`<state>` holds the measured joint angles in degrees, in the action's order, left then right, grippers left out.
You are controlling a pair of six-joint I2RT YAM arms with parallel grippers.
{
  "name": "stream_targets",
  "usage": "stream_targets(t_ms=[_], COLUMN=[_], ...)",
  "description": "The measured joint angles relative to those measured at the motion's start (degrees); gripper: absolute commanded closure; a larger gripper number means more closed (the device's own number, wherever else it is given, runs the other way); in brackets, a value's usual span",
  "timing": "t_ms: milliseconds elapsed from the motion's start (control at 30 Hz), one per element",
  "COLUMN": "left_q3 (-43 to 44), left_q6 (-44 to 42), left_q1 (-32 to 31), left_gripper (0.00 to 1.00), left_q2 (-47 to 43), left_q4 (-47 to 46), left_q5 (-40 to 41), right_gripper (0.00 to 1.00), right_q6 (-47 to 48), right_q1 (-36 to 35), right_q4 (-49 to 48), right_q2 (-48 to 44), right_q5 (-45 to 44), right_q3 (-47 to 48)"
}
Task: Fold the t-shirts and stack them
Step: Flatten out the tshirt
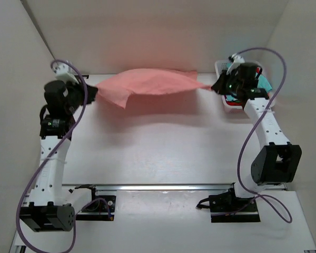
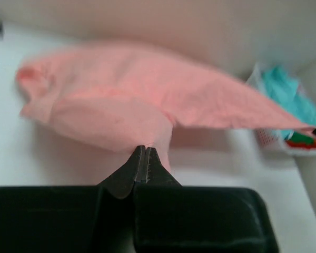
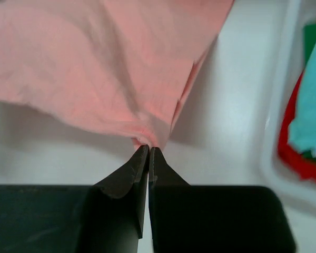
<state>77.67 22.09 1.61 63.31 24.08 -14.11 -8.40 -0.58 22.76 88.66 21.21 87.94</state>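
A salmon-pink t-shirt (image 1: 150, 84) hangs stretched in the air across the back of the table, held at both ends. My left gripper (image 1: 92, 90) is shut on its left edge; in the left wrist view the left gripper (image 2: 144, 149) pinches the salmon-pink t-shirt (image 2: 137, 100) at the fingertips. My right gripper (image 1: 215, 86) is shut on the right corner; the right wrist view shows the right gripper (image 3: 148, 148) nipping a bunched bit of the salmon-pink t-shirt (image 3: 95, 63). Teal, green and red t-shirts (image 3: 310, 105) lie in the basket.
A white plastic basket (image 1: 221, 66) stands at the back right, partly hidden behind my right arm, and shows as a white basket (image 2: 263, 138) in the left wrist view. White walls close in the table on the left, back and right.
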Motion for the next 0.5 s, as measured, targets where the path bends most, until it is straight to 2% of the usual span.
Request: stream_targets(t_ms=[133,233,333,433,500], left_q3=[-17.2,-23.2,-22.3,-14.8,-8.7], left_q6=[0.2,0.3,0.2,-0.1,-0.8], left_q1=[-2.2,-4.6,-8.8,-10.8,-10.8], left_gripper=[1.00,1.00,1.00,1.00,1.00], left_q2=[-7.0,-13.9,-19.2,-19.3,-17.1], left_q4=[3.2,8.5,11.3,13.6,13.3], left_q5=[0.8,2.6,5.4,7.5,8.1], right_gripper=[1.00,1.00,1.00,1.00,1.00], right_q6=[0.5,-0.2,-0.8,-1.0,-1.1], right_q1=[-0.8,-0.3,0.8,2.6,3.2], right_q4=[0.5,2.1,3.5,3.4,3.0], right_q2=[-5.4,-13.5,-22.3,-27.3,-27.4], right_q5=[-0.2,-0.2,0.5,1.3,1.8], right_q3=[-18.1,-29.2,-33.3,-30.9,-27.5])
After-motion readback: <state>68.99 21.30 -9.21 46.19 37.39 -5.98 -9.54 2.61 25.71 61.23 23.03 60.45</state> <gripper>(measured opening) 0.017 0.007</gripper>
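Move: Both hands hold the near edge of the t-shirt in the air, its body billowing out between them. The table patch it is being flicked onto lies about 9 cm ahead of the left hand, 25 cm to its right and 37 cm below; from the right hand it is straight below by 28 cm and 23 cm to the left. The laundry basket stands some 20 cm ahead of the right hand, 16 cm to its right and 24 cm below. Still pinching the t-shirt's near corners in shut fingers, both hands whip down about 13 cm while pulling back towards the bases, then swing up again by some 9 cm. They end about 10 cm (left) and 13 cm (right) farther back, the wrists tipping down roughly 15 degrees and levelling again. ##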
